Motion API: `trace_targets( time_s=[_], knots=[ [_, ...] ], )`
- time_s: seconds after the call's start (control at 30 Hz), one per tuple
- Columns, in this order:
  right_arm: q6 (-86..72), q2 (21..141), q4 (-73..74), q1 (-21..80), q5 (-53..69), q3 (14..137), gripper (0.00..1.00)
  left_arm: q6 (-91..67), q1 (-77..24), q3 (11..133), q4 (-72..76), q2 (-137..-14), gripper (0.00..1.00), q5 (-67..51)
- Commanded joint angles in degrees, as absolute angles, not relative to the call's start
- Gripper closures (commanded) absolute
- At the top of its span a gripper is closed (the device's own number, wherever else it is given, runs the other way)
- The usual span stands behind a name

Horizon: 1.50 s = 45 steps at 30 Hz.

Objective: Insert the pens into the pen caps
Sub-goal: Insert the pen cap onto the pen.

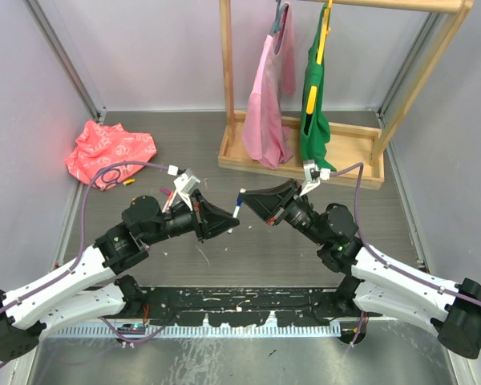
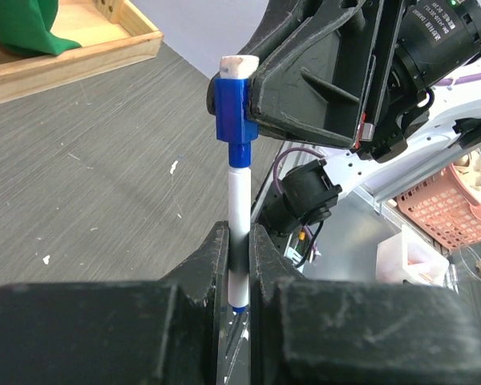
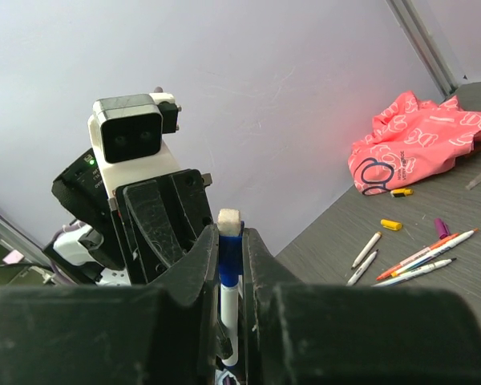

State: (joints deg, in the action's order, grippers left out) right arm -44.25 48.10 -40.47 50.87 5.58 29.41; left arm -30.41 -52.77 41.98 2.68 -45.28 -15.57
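Observation:
My left gripper (image 2: 239,249) is shut on the white barrel of a blue pen (image 2: 238,200), which points away from it. My right gripper (image 3: 229,241) is shut on the blue pen cap (image 3: 228,261), which has a white end. The cap (image 2: 232,108) sits over the pen's far end, in line with the barrel. In the top view both grippers (image 1: 224,218) (image 1: 252,204) meet tip to tip above the table's middle, with the pen (image 1: 238,207) between them. Several loose pens (image 3: 421,258) and small yellow (image 3: 391,224) and purple (image 3: 441,228) caps lie on the table.
A crumpled pink-red cloth (image 1: 111,151) lies at the back left, with the loose pens near it, mostly hidden behind my left arm. A wooden rack (image 1: 305,156) with a pink and a green garment stands at the back right.

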Motion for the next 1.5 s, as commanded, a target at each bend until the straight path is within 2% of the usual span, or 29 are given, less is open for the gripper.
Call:
trace_targets(
  time_s=[0.0, 0.5, 1.1, 1.47],
  knots=[
    [-45.8, 47.9, -43.0, 51.6, 6.1, 28.0, 1.0, -29.9, -52.6, 43.8, 9.3, -44.1, 1.0, -12.3],
    [-47.7, 47.8, -39.0, 52.9, 7.5, 26.5, 0.93, -26.3, -52.7, 49.4, 10.3, -47.3, 1.0, -9.1],
    [-40.1, 40.5, -25.5, 52.9, 2.7, 34.5, 0.53, -24.8, -52.6, 48.6, 2.8, -43.3, 1.0, -12.1],
    [-35.2, 41.0, -17.1, 52.9, -2.2, 44.6, 0.37, -24.7, -52.6, 48.4, -0.1, -43.8, 1.0, -17.2]
  ],
)
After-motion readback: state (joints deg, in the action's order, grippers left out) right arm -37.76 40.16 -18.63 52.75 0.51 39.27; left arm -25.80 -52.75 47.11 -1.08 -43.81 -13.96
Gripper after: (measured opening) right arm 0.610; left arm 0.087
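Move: The right fingers still pinch the blue pen cap, which is at their hand point and already on the pen's upper end. From the left hand, which grips the pen lower down, the cap lies about 5 cm up, 3 cm ahead and 1 cm to the right. From the right hand, the loose pens lie some 20 cm left, 5 cm ahead and 31 cm below; the rack's tray is about 25 cm ahead, 17 cm right and 30 cm below. Keep the right gripper pinched on the cap almost in place, then open it wide to let the cap go. Let the right hand dip about 2 cm as it opens, then draw it up and to the right, clear of the pen, ending some 3 cm above its start. Keep the left grip on the pen, ease it slightly forward, then raise it 3 to 4 cm and a little left. ##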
